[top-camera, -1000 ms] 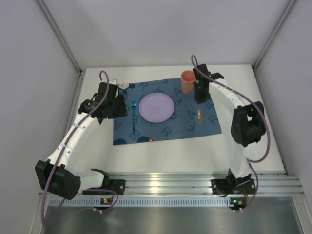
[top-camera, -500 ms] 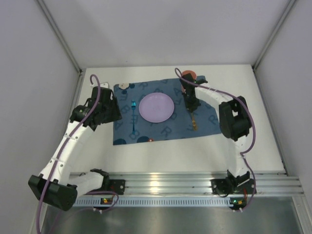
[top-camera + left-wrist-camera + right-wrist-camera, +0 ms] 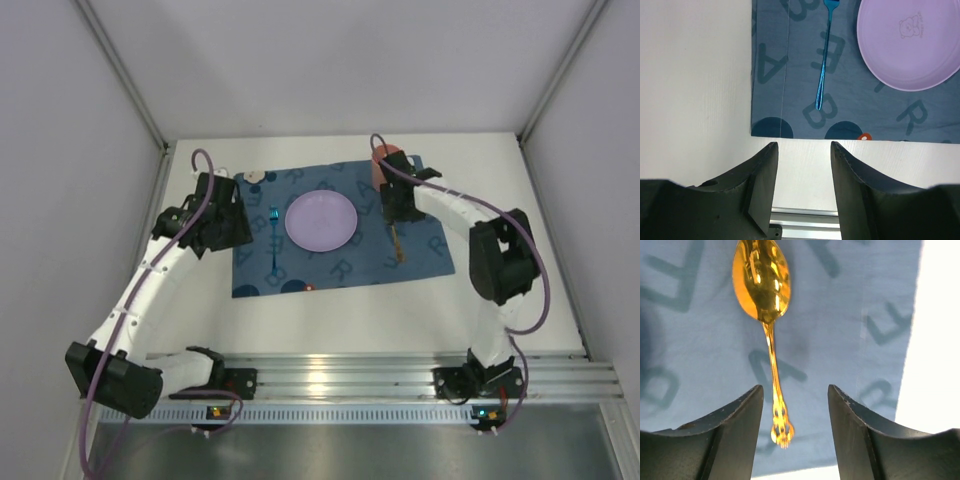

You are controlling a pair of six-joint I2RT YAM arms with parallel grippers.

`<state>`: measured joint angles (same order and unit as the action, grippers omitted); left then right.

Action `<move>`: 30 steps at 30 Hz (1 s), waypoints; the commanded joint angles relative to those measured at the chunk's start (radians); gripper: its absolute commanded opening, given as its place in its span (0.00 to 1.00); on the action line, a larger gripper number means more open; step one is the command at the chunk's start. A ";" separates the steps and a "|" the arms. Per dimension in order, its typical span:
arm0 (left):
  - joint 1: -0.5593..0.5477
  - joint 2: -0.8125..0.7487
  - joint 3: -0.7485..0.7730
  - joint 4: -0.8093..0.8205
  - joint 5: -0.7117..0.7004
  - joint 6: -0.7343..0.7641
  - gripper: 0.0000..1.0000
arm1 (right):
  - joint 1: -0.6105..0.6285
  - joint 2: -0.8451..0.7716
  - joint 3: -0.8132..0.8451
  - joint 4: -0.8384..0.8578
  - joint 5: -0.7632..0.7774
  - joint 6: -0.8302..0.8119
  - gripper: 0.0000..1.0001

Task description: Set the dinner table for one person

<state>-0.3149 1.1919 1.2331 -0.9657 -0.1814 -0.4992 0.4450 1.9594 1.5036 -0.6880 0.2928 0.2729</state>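
Observation:
On the white dinner table (image 3: 500, 300) lies a dark blue lettered placemat (image 3: 340, 262). A lilac plate (image 3: 320, 220) sits at its middle, with a blue fork (image 3: 274, 238) to its left and a gold spoon (image 3: 398, 246) to its right. In the right wrist view the spoon (image 3: 761, 282) lies flat on the mat, its handle end between the fingers of my open right gripper (image 3: 795, 396), touching neither. My left gripper (image 3: 804, 151) hangs open and empty above bare table beside the mat's near left corner, with fork (image 3: 823, 60) and plate (image 3: 910, 45) ahead.
A salmon cup (image 3: 384, 163) stands at the mat's far right corner, partly hidden by my right arm just behind the right gripper (image 3: 394, 210). Grey walls close in three sides. A silver rail (image 3: 400, 375) runs along the near edge. My left gripper (image 3: 230, 226) hovers left of the mat.
My right gripper lowered the spoon to the mat beside the plate, then opened and let it go. The left arm swung a little and came back.

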 commanded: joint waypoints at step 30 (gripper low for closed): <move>-0.280 0.155 0.210 -0.128 -0.306 -0.286 0.94 | 0.058 -1.057 -0.534 0.110 -0.212 0.120 1.00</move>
<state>-0.5602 1.3533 1.3670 -1.0389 -0.4408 -0.7311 0.4847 0.9340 0.9497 -0.5697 -0.0006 0.3523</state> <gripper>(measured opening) 0.931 0.996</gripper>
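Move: The spoon lies just below the right hand, its middle some 3 cm down, 2 cm back and 2 cm left; the plate is about 17 cm left, level front to back, and the cup roughly 9 cm ahead and 2 cm left. From the left hand, the fork's middle is about 8 cm ahead, 5 cm right and 17 cm down, with the plate 13 cm ahead and 15 cm right. Right hand opens, rising and drawing back about 15 cm each from the spoon; left shifts right, opening. ##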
